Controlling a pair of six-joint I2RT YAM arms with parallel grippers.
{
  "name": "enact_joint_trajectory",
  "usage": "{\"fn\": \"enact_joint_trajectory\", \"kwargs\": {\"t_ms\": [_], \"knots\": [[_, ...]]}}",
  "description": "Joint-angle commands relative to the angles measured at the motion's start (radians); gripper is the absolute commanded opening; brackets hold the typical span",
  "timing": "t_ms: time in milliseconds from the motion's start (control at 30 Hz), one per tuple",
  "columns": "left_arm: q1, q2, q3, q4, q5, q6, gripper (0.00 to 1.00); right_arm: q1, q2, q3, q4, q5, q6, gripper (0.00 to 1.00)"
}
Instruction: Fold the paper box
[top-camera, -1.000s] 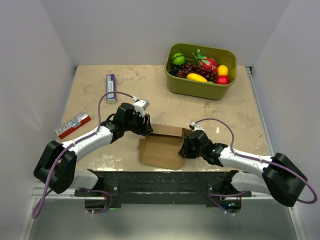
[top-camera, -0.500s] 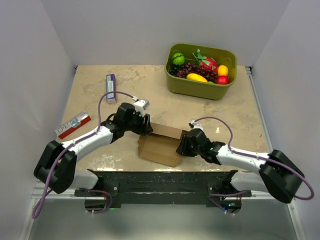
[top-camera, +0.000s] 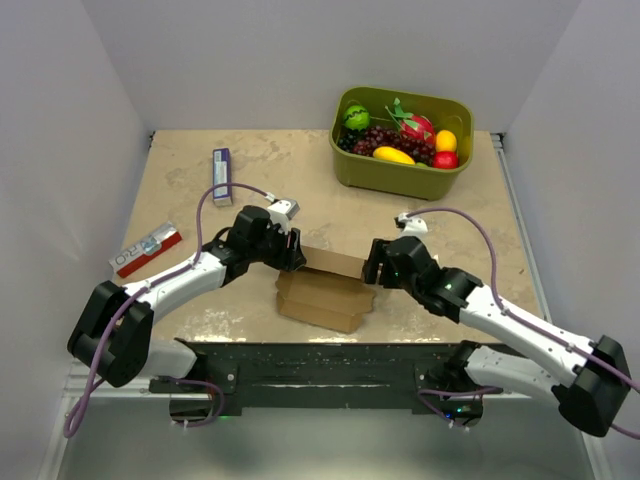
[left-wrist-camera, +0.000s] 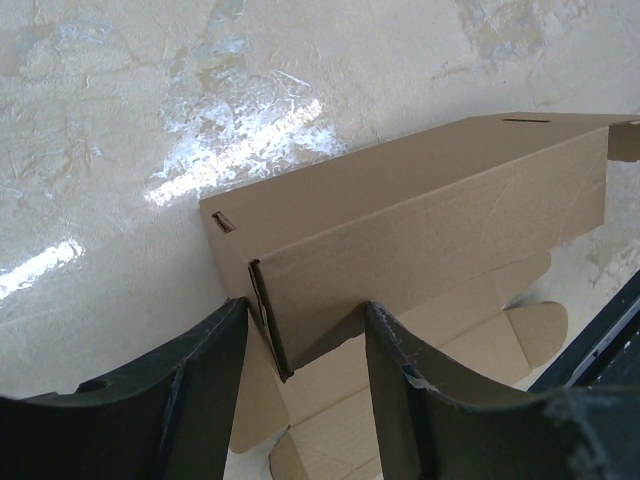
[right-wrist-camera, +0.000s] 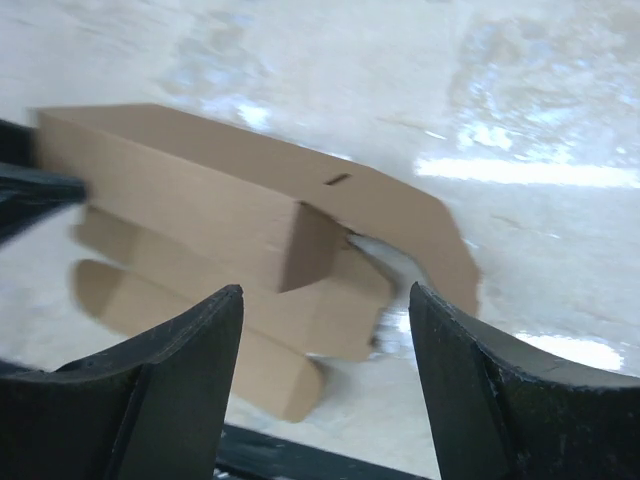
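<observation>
The paper box (top-camera: 322, 296) is plain brown cardboard, partly folded, lying near the table's front edge between my arms. Its long wall stands up in the left wrist view (left-wrist-camera: 420, 210), with flat flaps below it. My left gripper (top-camera: 291, 256) is at the box's left end. Its jaws (left-wrist-camera: 305, 310) are apart and straddle the end edge of that wall without pinching it. My right gripper (top-camera: 376, 268) hovers off the box's right end. It is open and empty (right-wrist-camera: 325, 292), with the box (right-wrist-camera: 190, 200) ahead of its fingers.
A green bin (top-camera: 400, 175) of toy fruit stands at the back right. A slim purple-and-white box (top-camera: 222, 175) lies at the back left. A red-and-white box (top-camera: 146, 249) lies at the left edge. A black rail (top-camera: 330, 362) runs along the front.
The box's near panels still lie open. My right gripper then drew back from the box's right end and rose. The left gripper stayed at the box's left end.
</observation>
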Motion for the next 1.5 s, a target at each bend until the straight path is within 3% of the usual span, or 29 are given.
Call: {"fn": "enact_joint_trajectory", "kwargs": {"t_ms": [0,267,600,700,733,833,1100,1267,1467], "knots": [[0.001,-0.01,0.025,-0.014,0.0,0.014,0.54,0.001,0.088,0.031,-0.081,0.143,-0.063,0.71],[-0.001,-0.018,0.026,-0.014,-0.005,0.016,0.54,0.001,0.134,-0.003,-0.097,0.192,-0.054,0.7],[-0.001,-0.027,0.026,-0.017,-0.008,0.017,0.54,0.001,0.198,0.02,-0.121,0.137,-0.053,0.52],[0.001,-0.03,0.026,-0.017,-0.008,0.017,0.54,0.001,0.195,0.009,-0.117,0.111,-0.044,0.4],[0.001,-0.03,0.026,-0.017,-0.007,0.017,0.54,0.001,0.192,0.009,-0.103,0.101,-0.042,0.28],[0.001,-0.03,0.026,-0.016,-0.003,0.017,0.54,-0.001,0.175,0.028,-0.094,0.054,-0.042,0.16],[-0.001,-0.03,0.025,-0.016,-0.006,0.022,0.54,0.001,0.163,0.112,-0.109,-0.07,-0.06,0.16],[-0.002,-0.033,0.022,-0.014,-0.007,0.022,0.53,0.001,0.19,0.129,-0.08,-0.164,-0.067,0.08],[-0.002,-0.028,0.023,-0.016,-0.013,0.027,0.52,0.001,0.22,0.138,-0.107,-0.103,-0.085,0.02]]}}
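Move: The box's right end flap, still splayed outwards, lies some 6 cm below the right hand, about 3 cm to its right and 2 cm ahead. The right end of the folded far wall is roughly 2 cm left and 2 cm ahead of this hand, 5 cm down. The box floor's middle lies about 12 cm left, 3 cm back, 11 cm down. From the left hand, at the box's left corner, the flap is roughly 19 cm right, 3 cm back and 2 cm lower. The right fingers close on the right end flap and pinch it by its free edge, after the open hand has dropped about 6 cm and gone 3.5 cm to the right, rolling its left side down. Shut on the card, they swing it some 4 cm left and a little back, inwards across the box end, rising and then easing down again. The left hand stays put, fingers still astride the far wall's left corner. ##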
